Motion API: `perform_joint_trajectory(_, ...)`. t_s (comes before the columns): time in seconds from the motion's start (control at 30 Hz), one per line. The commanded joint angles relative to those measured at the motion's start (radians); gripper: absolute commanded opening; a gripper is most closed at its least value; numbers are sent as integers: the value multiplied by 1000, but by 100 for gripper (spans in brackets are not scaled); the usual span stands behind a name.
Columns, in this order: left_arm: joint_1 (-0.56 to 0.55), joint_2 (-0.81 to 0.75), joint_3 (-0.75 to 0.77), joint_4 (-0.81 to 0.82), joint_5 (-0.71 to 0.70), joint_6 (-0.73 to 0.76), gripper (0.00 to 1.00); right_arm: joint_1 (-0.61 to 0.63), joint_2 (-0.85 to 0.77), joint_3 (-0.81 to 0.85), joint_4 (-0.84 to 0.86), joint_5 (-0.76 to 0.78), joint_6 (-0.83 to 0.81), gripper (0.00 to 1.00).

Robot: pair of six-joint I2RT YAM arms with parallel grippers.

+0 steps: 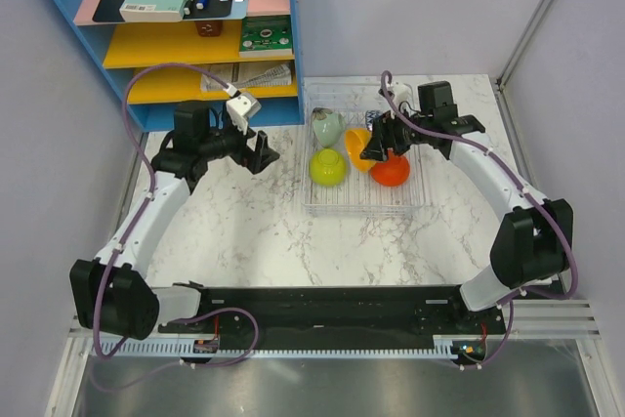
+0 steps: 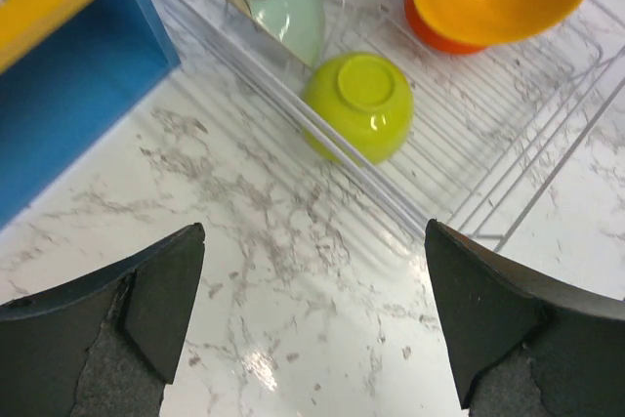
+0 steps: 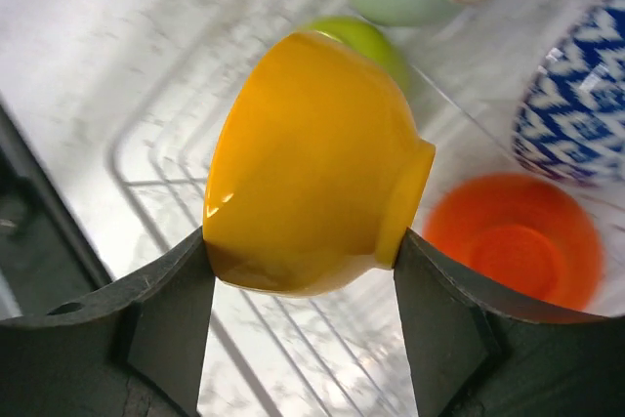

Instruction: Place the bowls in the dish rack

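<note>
The clear dish rack (image 1: pixel 361 205) lies right of the table's centre. My right gripper (image 1: pixel 376 144) is shut on the orange bowl (image 3: pixel 308 163), gripping it on its side above the rack. Under it in the rack rests the red bowl (image 3: pixel 518 246), upside down. The patterned bowl (image 3: pixel 576 109) stands behind it. The lime green bowl (image 2: pixel 359 104) and the pale grey-green bowl (image 2: pixel 288 7) lean at the rack's left side. My left gripper (image 2: pixel 312 271) hangs open over bare marble just left of the rack (image 2: pixel 508 163), holding nothing.
A blue-and-yellow shelf unit (image 1: pixel 186 36) holding a book, markers and papers stands at the back left, close behind the left arm. A metal frame post (image 1: pixel 532 21) borders the table's right side.
</note>
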Motion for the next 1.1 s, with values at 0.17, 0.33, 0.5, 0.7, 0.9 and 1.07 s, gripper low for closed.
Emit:
perform_joint_trajectory(0.17,53,-30,-83,-109,187,115,100,93,-20,101,-238,446,-464,0)
perform_joint_trajectory(0.33,68,-44,-102,-106,203,119,100,199,9,110,-245,589,-538,0)
perform_joint_trajectory(0.5,91,-42,-112,-100,233,112,100,283,69,144,-255,698,-593,0)
perform_joint_trajectory(0.7,110,-45,-121,-85,249,102,100,326,132,165,-267,784,-665,0)
perform_joint_trajectory(0.9,116,-50,-129,-71,247,98,100,363,172,164,-272,836,-716,0)
perform_joint_trajectory(1.07,119,-51,-132,-68,246,96,100,403,193,151,-270,879,-751,0)
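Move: The right hand already holds the orange bowl above the rack. The gap it is taken to lies almost straight below, some 12 cm down and 1 cm ahead. The green bowl sits about 8 cm left and 2 cm ahead of the hand, the red bowl 6 cm right and 2 cm ahead, and the patterned bowl 12 cm ahead and 3 cm right, all roughly 13 cm down. From the left hand that gap is about 20 cm right, 2 cm ahead and 17 cm lower. Downwards, by about 8 cm, the right hand lowers the pinched orange bowl towards the gap between the green and red bowls. It first swings some 4 cm right, then comes back left, while the wrist rolls over by some 60 degrees from slanting left to pointing steeply down; the grip stays. The open, empty left hand sinks and draws back from the rack, then settles. ##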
